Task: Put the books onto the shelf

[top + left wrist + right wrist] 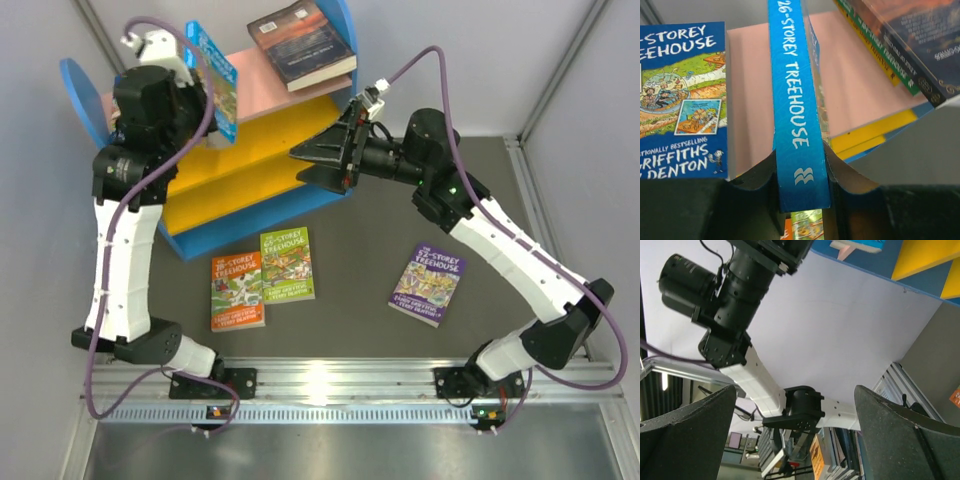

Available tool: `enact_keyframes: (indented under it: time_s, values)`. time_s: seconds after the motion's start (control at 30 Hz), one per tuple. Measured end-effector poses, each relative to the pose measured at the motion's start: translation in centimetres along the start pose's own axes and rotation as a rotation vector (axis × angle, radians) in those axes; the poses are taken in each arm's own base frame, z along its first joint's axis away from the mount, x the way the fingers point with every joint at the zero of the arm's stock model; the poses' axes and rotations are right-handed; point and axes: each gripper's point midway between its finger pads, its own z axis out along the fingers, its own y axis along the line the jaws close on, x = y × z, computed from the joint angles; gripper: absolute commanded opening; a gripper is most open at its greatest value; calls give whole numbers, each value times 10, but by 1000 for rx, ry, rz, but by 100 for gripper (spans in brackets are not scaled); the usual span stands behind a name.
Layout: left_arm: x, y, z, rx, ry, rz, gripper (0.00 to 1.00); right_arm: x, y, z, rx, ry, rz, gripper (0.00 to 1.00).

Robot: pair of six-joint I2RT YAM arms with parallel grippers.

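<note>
My left gripper (203, 88) (800, 156) is shut on the spine of a blue "26-Storey Treehouse" book (215, 80) (792, 100), held upright over the pink top board of the shelf (262, 92) (860, 75). A dark book (300, 42) (912, 42) lies on that board, with a green-spined book (880, 60) under it. Another blue-cover book (682, 100) shows at the left of the left wrist view. Orange (237, 290), green (287, 264) and purple (428, 284) books lie flat on the table. My right gripper (299, 165) (795, 432) is open and empty beside the yellow boards.
The shelf's blue side panel (880, 262) and a yellow board (925, 257) sit at the top of the right wrist view, which looks toward the left arm (747, 285) and the white wall. The grey table mat (380, 250) ends at a metal rail (330, 375) in front.
</note>
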Motion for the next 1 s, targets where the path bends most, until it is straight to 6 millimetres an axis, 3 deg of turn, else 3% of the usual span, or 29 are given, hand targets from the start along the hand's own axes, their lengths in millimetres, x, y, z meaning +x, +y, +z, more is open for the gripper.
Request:
enact_keyframes:
  time_s: [0.07,0.17,0.4,0.6,1.0]
  values:
    - [-7,18,5,-1,-18,-69,0,2,-1,-3,1,3,-7,100]
    - [-13,37,-3,21,-24,-163,0,7,-2,-9,7,11,-3,100]
    - [-20,61,-5,8,-49,-349,0,10,-2,-13,7,17,-16,100]
    - [-13,87,2,-86,-59,-479,0,12,-7,-14,16,22,-17,100]
    - [-9,114,-2,-236,-130,-698,0,14,-15,-15,28,37,-10,100]
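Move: The left hand already grips the light-blue 26-storey book near the spine's lower end, spine up; the dark-blue book on the shelf top lies about 13 cm to its left, 6 cm ahead and 9 cm below. The shelf's left side panel stands some 11 cm farther left of the dark-blue book, and the brown book roughly 17 cm ahead and 16 cm right of the hand. From the empty right hand the dark-blue book is about 28 cm left, 13 cm ahead, 8 cm below. The left hand carries the 26-storey book about 11 cm to the left, quickly at first and then easing, nearly level over the shelf top towards the dark-blue book and the left side panel, with its grip kept. As it goes, the wrist rolls its left side down by some 35 degrees and swings about 20 degrees counter-clockwise, so the spine leans left and the cover turns upwards. ##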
